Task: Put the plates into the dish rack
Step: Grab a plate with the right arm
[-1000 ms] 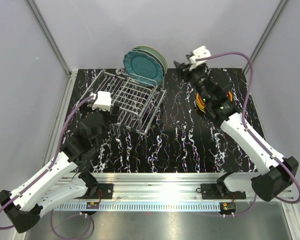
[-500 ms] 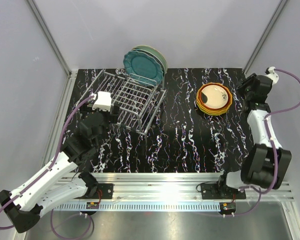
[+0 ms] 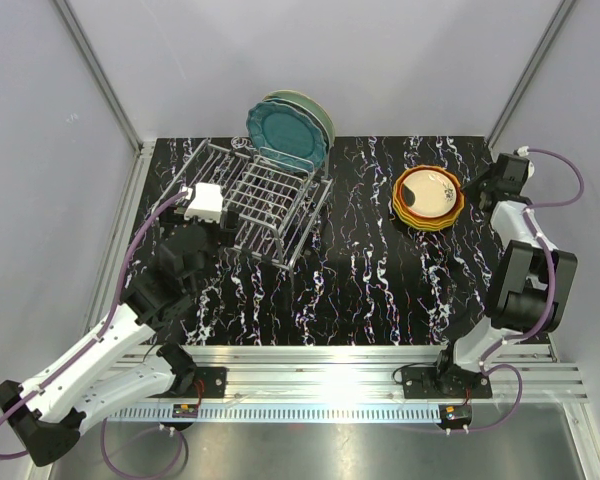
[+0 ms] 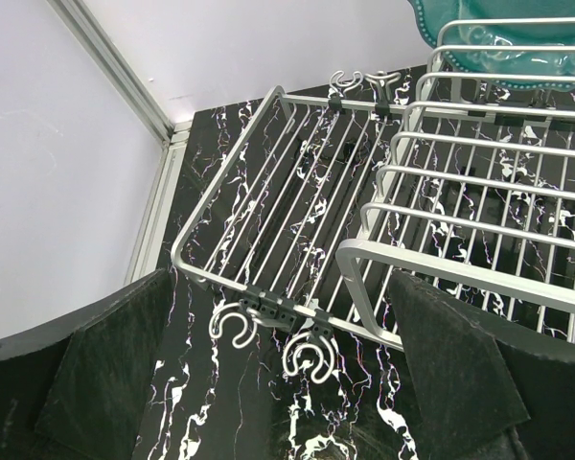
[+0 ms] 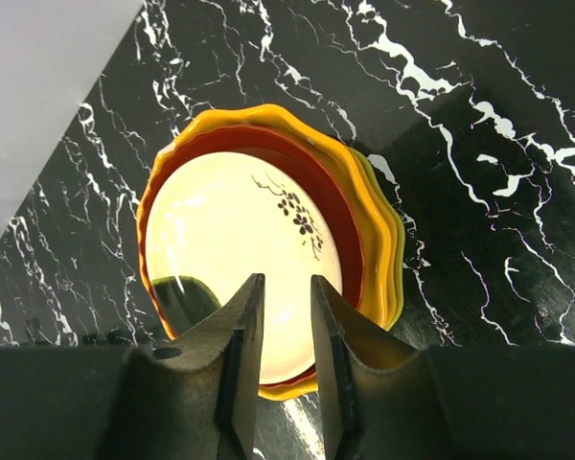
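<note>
The silver wire dish rack (image 3: 255,200) stands at the back left, with a dark teal plate (image 3: 285,135) on edge in its raised frame and a mint green plate (image 3: 318,108) behind it. A stack of plates (image 3: 430,197) lies flat at the back right: a cream-centred, red-rimmed plate (image 5: 235,240) on top, an orange-yellow plate (image 5: 369,230) under it and a lime green edge (image 5: 399,244) lowest. My right gripper (image 3: 477,186) (image 5: 286,283) hovers at the stack's right rim, jaws narrow with nothing between them. Before the rack's near left corner (image 4: 479,280), my left gripper (image 3: 202,232) (image 4: 287,383) stands wide open and empty.
The black marbled table (image 3: 360,290) is walled by grey panels at the back and sides. Two wire hooks (image 4: 311,356) hang from the rack's low front bar, just ahead of my left fingers. The teal plate (image 4: 498,34) shows at the top of the left wrist view.
My right arm swung from beside the racked plates out to the right and came down at the stack's right rim, uncovering the stack. Its jaws narrowed. The left arm stayed still.
</note>
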Robot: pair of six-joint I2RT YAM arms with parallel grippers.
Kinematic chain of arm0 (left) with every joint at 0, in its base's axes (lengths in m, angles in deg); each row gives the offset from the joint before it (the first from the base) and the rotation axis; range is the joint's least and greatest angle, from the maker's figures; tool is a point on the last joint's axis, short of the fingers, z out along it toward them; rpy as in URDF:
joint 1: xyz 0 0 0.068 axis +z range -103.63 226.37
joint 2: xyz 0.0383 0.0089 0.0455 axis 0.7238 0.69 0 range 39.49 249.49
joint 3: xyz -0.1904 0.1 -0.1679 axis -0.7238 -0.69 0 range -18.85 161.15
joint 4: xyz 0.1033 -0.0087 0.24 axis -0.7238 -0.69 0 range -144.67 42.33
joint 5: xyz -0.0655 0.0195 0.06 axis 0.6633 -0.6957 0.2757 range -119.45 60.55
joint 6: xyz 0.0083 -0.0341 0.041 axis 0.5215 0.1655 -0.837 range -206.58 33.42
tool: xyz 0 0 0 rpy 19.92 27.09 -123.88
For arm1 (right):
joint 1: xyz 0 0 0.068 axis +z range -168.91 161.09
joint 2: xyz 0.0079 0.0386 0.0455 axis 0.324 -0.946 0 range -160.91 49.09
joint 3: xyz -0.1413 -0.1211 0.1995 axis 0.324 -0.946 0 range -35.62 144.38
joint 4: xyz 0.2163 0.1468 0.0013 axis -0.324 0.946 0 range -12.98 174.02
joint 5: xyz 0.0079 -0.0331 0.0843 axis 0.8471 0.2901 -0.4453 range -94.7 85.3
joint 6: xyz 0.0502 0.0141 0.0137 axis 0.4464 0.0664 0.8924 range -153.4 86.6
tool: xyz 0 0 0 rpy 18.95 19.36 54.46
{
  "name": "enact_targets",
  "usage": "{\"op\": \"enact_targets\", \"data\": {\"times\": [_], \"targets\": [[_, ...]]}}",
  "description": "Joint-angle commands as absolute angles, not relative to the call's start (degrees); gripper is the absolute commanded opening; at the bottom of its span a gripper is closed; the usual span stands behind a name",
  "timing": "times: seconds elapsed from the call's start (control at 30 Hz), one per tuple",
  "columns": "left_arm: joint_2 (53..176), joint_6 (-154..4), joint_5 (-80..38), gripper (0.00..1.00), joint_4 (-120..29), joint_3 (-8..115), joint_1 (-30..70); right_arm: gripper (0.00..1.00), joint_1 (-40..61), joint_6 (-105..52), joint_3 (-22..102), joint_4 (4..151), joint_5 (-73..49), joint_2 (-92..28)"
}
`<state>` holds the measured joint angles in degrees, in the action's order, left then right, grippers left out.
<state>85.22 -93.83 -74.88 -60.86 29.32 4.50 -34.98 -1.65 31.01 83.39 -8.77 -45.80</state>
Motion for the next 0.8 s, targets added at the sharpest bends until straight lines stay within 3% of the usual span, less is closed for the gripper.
{"op": "enact_targets", "data": {"times": [0.0, 0.77], "targets": [[84.05, -93.53, -74.36, 0.99, -58.39, 29.58, 4.8, 0.33, -35.08, -2.55, 33.99, 83.96, -9.27, -47.41], [84.4, -93.26, -73.92, 0.99, -58.57, 29.76, 4.8, 0.33, -35.08, -2.9, 33.99, 83.35, -11.91, -54.8]]}}
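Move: Below and to the left of the right hand is the cream plate, the top one of its stack: its middle is about 8 cm left, roughly 1 cm ahead and some 10 cm lower. Directly beneath it, on the same middle, lie the red-brown plate, about 11 cm below the hand, and the yellow plates, about 12 cm below. From the left hand the cream plate lies around 55 cm right, 18 cm ahead and 25 cm lower. Sinking some 6 cm almost straight down, the right hand closes in on the right-hand rim of the plate stack, easing to a stop at the end. On the way its fingers tip a little steeper, by about 10 degrees, and keep their gap at about a third open, with no clear contact yet. ##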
